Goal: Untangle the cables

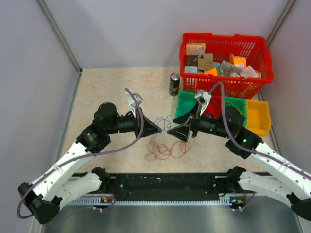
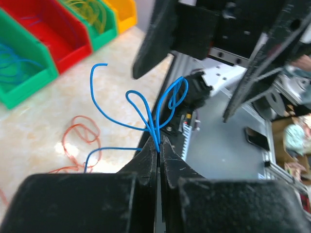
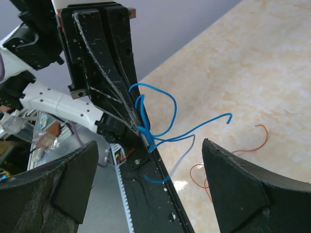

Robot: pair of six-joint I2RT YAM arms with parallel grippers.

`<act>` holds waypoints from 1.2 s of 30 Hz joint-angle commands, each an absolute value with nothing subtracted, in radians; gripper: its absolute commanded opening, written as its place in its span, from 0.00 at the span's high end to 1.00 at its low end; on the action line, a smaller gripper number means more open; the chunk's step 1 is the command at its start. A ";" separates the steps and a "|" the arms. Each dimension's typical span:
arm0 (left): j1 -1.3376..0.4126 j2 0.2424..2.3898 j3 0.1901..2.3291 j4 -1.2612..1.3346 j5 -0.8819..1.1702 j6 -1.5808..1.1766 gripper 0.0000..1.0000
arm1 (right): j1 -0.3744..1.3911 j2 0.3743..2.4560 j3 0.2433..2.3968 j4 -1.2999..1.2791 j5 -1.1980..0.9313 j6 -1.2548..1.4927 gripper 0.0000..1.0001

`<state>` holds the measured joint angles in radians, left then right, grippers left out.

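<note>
My left gripper [image 2: 159, 147] is shut on a thin blue cable [image 2: 146, 114], whose curly loops and free ends stick out past the fingertips. In the top view the left gripper [image 1: 156, 129] and right gripper [image 1: 171, 127] face each other tip to tip above the table, with the blue cable [image 1: 164, 120] between them. My right gripper [image 3: 149, 145] is open, its fingers [image 3: 238, 184] spread wide on both sides of the blue cable [image 3: 160, 104] without touching it. Orange and red cables [image 1: 166, 150] lie in loose loops on the table below.
A row of small bins stands behind the right arm: green [image 1: 187, 102], red, green with yellow wires [image 1: 238, 104], yellow [image 1: 258, 114]. Behind them is a red basket [image 1: 226, 86] full of items. A dark can [image 1: 174, 84] stands to its left. The black base rail [image 1: 165, 184] runs along the near edge.
</note>
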<state>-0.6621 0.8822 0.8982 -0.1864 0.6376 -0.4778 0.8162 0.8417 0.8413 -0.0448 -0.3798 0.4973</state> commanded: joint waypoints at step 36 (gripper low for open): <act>-0.689 0.845 0.902 -0.382 0.096 -0.403 0.26 | 0.719 0.819 0.787 -0.147 -0.050 0.549 1.00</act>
<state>-0.6945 0.8783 0.8696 -0.2443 0.6003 -0.3950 0.7559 0.8333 0.7341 0.0578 -0.4210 0.6254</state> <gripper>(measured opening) 0.713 0.014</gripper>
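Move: The left hand holds the blue cable in shut fingers, facing the open right gripper, which is about 6 cm to its right and level. For the right hand, the blue cable is some 4 cm to its left at the same height. The red cable lies on the table about 29 cm below the right hand, 3 cm left, 1 cm ahead. From that hand, the green bin is roughly 20 cm ahead, 6 right; the red bin 19 ahead, 16 right. The right fingers shut on the blue cable just off the left fingertips, as both hands draw back, the left about 7 cm turning clockwise, the right 4.5 cm, edging left and turning counter-clockwise some 20 degrees. The left fingers then open and let go, and both hands swing forward again about 5 cm or more, untwisting and sinking slightly. ##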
